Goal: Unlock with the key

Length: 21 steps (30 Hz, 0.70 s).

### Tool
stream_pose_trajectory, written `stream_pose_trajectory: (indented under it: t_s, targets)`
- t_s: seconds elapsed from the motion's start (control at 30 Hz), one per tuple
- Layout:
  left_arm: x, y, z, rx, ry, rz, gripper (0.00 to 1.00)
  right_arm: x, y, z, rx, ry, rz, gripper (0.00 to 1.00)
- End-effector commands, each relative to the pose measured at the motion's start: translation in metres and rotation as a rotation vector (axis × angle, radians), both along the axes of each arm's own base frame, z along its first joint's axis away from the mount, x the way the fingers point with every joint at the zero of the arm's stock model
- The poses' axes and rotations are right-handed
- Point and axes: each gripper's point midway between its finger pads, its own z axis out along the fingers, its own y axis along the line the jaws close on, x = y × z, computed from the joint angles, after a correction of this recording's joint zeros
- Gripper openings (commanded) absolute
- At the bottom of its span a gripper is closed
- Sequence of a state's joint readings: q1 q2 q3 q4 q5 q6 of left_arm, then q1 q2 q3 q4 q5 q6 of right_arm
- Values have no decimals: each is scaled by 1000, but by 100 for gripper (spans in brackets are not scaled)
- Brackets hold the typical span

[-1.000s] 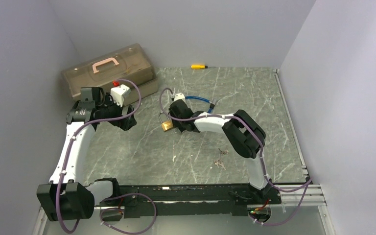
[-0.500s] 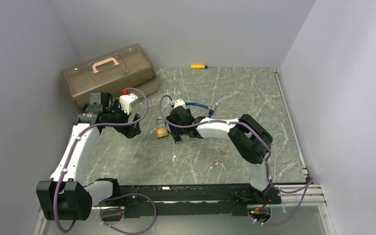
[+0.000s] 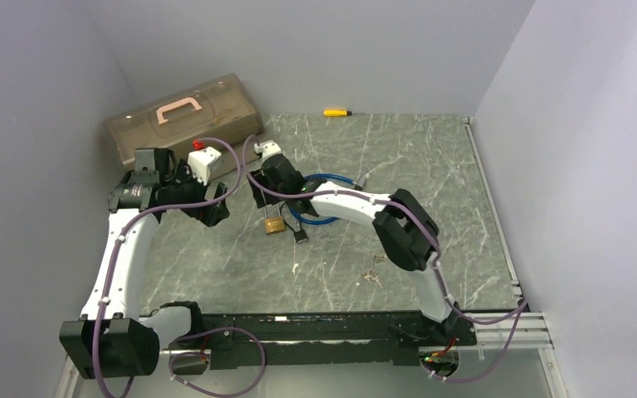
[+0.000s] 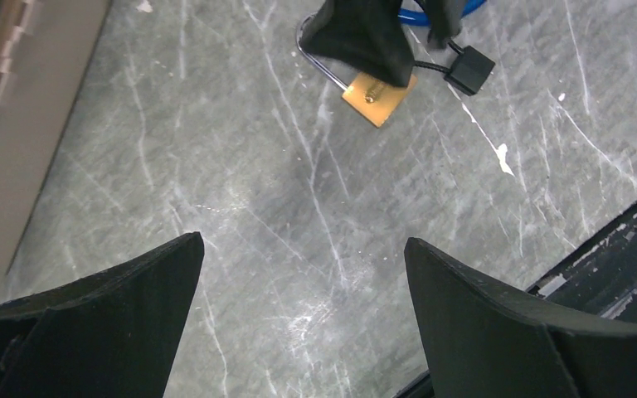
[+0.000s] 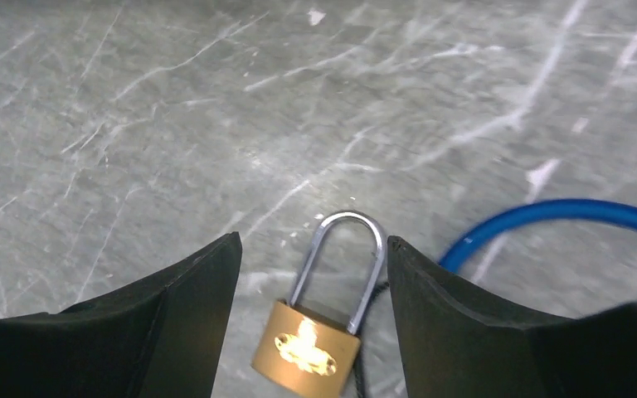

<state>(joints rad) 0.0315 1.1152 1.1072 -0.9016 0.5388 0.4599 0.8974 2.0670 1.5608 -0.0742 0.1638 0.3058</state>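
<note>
A brass padlock [image 3: 274, 225] lies flat on the marble table [image 3: 216, 265], its steel shackle pointing away from the arms. My right gripper [image 3: 263, 202] stands open over it. In the right wrist view the padlock [image 5: 307, 351] sits between the two fingers of the right gripper [image 5: 311, 240], and the shackle touches neither. A small bunch of keys [image 3: 371, 276] lies on the table to the right, apart from both grippers. My left gripper [image 3: 216, 212] hangs wide open left of the lock. In the left wrist view the left gripper [image 4: 303, 240] has bare table between its fingers and the padlock [image 4: 379, 96] lies farther ahead.
A blue cable loop [image 3: 317, 209] and a small black tag [image 3: 300, 236] on a cord lie right beside the padlock. A brown toolbox [image 3: 184, 124] with a pink handle stands at the back left. A yellow screwdriver [image 3: 336, 112] lies at the back edge.
The right gripper set the padlock down, opened, and its wrist swung back and to the left. The blue cable shifted with it. The left arm swung toward the lock, then drew back.
</note>
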Motion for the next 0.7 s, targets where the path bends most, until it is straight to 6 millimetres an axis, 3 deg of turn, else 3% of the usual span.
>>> stream_pose_trajectory:
  t_s: [0.0,0.23,0.47,0.67]
  targets:
    - [1,8,25,21,-80,15,99,-3,23,-31,-29,51,69,66]
    - [1,13,27,42,-104,34,99,-17,26,-62,-85,87,119,59]
    - [4,14,29,41,-108,40,99,-68,20,-85,-145,116,205,47]
    - [4,13,31,42,-108,35,99,-110,0,-94,-178,134,251,38]
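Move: The padlock body I go for with my right hand lies about 4 cm back of it, about 1 cm to its left and some 9 cm below. The black connector is roughly 7 cm back and 6 cm to the right of my right hand, and the blue cable loop's middle about 4 cm ahead and 11 cm right, both on the table. From my idle left hand the padlock is some 6 cm ahead, 16 cm right and 19 cm below. I drop my right hand about 8 cm onto the padlock, easing slightly back and left on the way. Then, staying low, I draw it some 6 cm straight back towards my base, turning about 10 degrees counter-clockwise. My fingers close from wide to under half open, ending with the tips on the padlock where the shackle meets the brass body. ##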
